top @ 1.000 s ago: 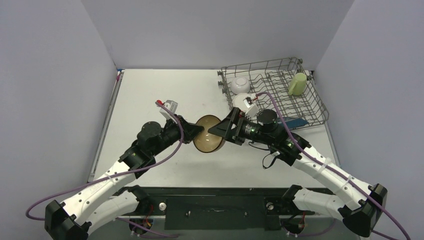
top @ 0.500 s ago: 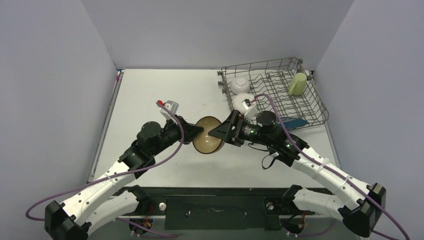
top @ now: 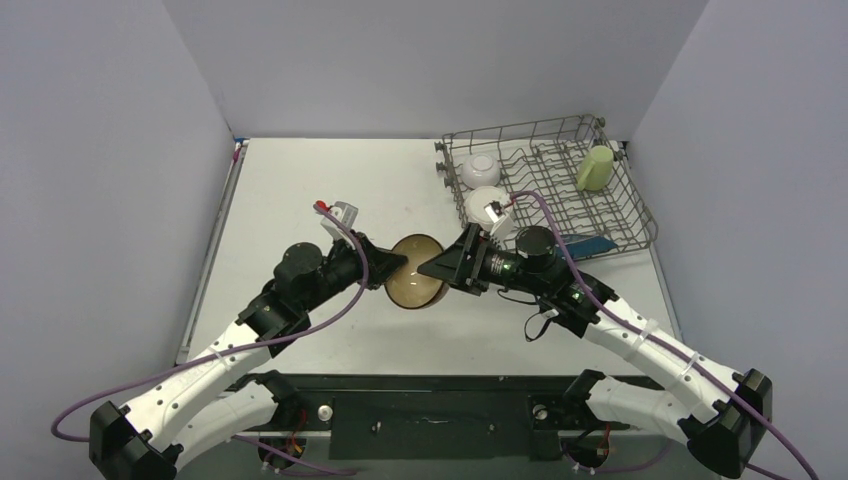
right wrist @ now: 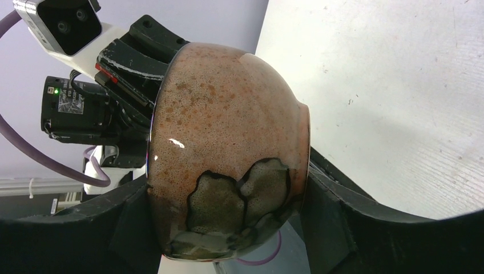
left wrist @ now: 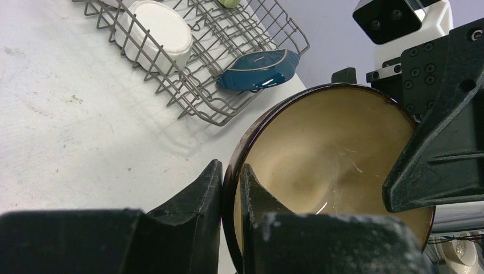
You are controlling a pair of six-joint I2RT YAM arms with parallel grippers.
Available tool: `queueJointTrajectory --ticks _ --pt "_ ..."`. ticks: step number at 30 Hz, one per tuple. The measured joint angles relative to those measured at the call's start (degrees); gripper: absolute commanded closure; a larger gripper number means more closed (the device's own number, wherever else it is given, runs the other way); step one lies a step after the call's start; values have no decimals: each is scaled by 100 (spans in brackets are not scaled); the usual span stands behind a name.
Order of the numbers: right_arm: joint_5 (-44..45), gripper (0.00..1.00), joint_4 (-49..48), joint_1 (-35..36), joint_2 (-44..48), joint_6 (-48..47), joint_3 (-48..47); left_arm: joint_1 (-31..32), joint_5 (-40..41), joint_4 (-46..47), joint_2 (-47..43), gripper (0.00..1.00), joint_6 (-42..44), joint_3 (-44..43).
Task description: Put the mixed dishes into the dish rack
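Note:
The brown bowl [top: 415, 270] with its cream inside [left wrist: 331, 148] hangs on edge above the table's middle. My left gripper [top: 392, 262] is shut on its rim, one finger inside [left wrist: 254, 191] and one outside. From the other side my right gripper [top: 432, 267] spans the speckled outer wall [right wrist: 228, 125], and both fingers [right wrist: 134, 228] press against it. In the dish rack [top: 620, 215] at the back right are the small white bowl [top: 480, 167], the upside-down deep white dish, the pale green mug [top: 594, 168] and the dark blue dish [top: 590, 243].
The rack's near corner [left wrist: 188, 97] holds the deep white dish [left wrist: 154, 31], with the blue dish [left wrist: 259, 68] at its front edge. Purple cables run along both arms. Grey walls close in the table on three sides.
My right gripper has slid a little down and toward the front, and its jaws have narrowed onto the bowl's sides. The left gripper and the bowl have stayed put.

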State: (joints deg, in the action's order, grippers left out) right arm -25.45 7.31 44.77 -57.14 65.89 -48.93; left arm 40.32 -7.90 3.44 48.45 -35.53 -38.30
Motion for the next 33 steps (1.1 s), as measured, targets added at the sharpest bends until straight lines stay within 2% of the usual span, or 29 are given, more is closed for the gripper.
queueJointTrajectory --ticks 1,2,3,6,7,8,9,10,14,19,27,33 --pt "-15 88 -22 -9 0 0 11 0 2 0 0 100 -2 -4" --pt "-28 99 -33 -11 0 2 11 0 0 -2 4 100 -4 -9" --pt "-28 100 -44 -13 0 2 13 -4 -7 -2 9 100 -7 -20" --pt "-31 100 -90 -28 0 17 20 -26 -20 -26 42 100 -15 -74" --pt "-31 100 -105 -39 0 28 20 -31 -22 -39 57 97 -24 -98" --pt "-31 100 -118 -48 0 33 20 -31 -20 -44 68 86 -35 -114" --pt "-31 100 -122 -52 0 46 20 -31 -15 -63 81 80 -46 -133" --pt "-28 100 -125 -57 0 70 20 -33 -4 -74 87 70 -68 -146" --pt "-107 100 -173 -59 0 205 74 -28 46 37 94 50 -337 -243" --pt "-223 100 -236 -240 4 367 350 -24 59 293 24 38 -570 -326" --pt "-269 100 -369 -684 133 643 673 -44 168 315 -20 27 -669 -328" --pt "-387 100 -459 -1237 289 798 708 -85 599 11 -195 20 -654 -332"
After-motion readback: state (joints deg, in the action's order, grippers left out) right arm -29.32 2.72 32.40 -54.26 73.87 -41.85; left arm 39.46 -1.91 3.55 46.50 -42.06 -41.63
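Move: The brown bowl is already pinched by both hands: its middle is some 4 cm to the right of the left hand point and 2 cm back, and about 2 cm to the left of the right one, level with it. The rack's middle lies about 32 cm ahead of the right hand, 30 cm to its right and 18 cm below. From that same hand, the upturned scalloped bowl in the rack is 28 cm ahead and 15 cm right, the blue plate 18 cm ahead and 36 cm right. The left hand opens wide and lets go of the brown bowl's rim, rising clear about 4 cm almost straight up as it does and then easing a little left and forward. The right hand keeps its grip across the bowl, holds nearly still until those fingers have begun to part, then dips 2–3 cm and carries the bowl away forward and to the right towards the rack, some 6 cm across the table, turning about 10 degrees clockwise. ##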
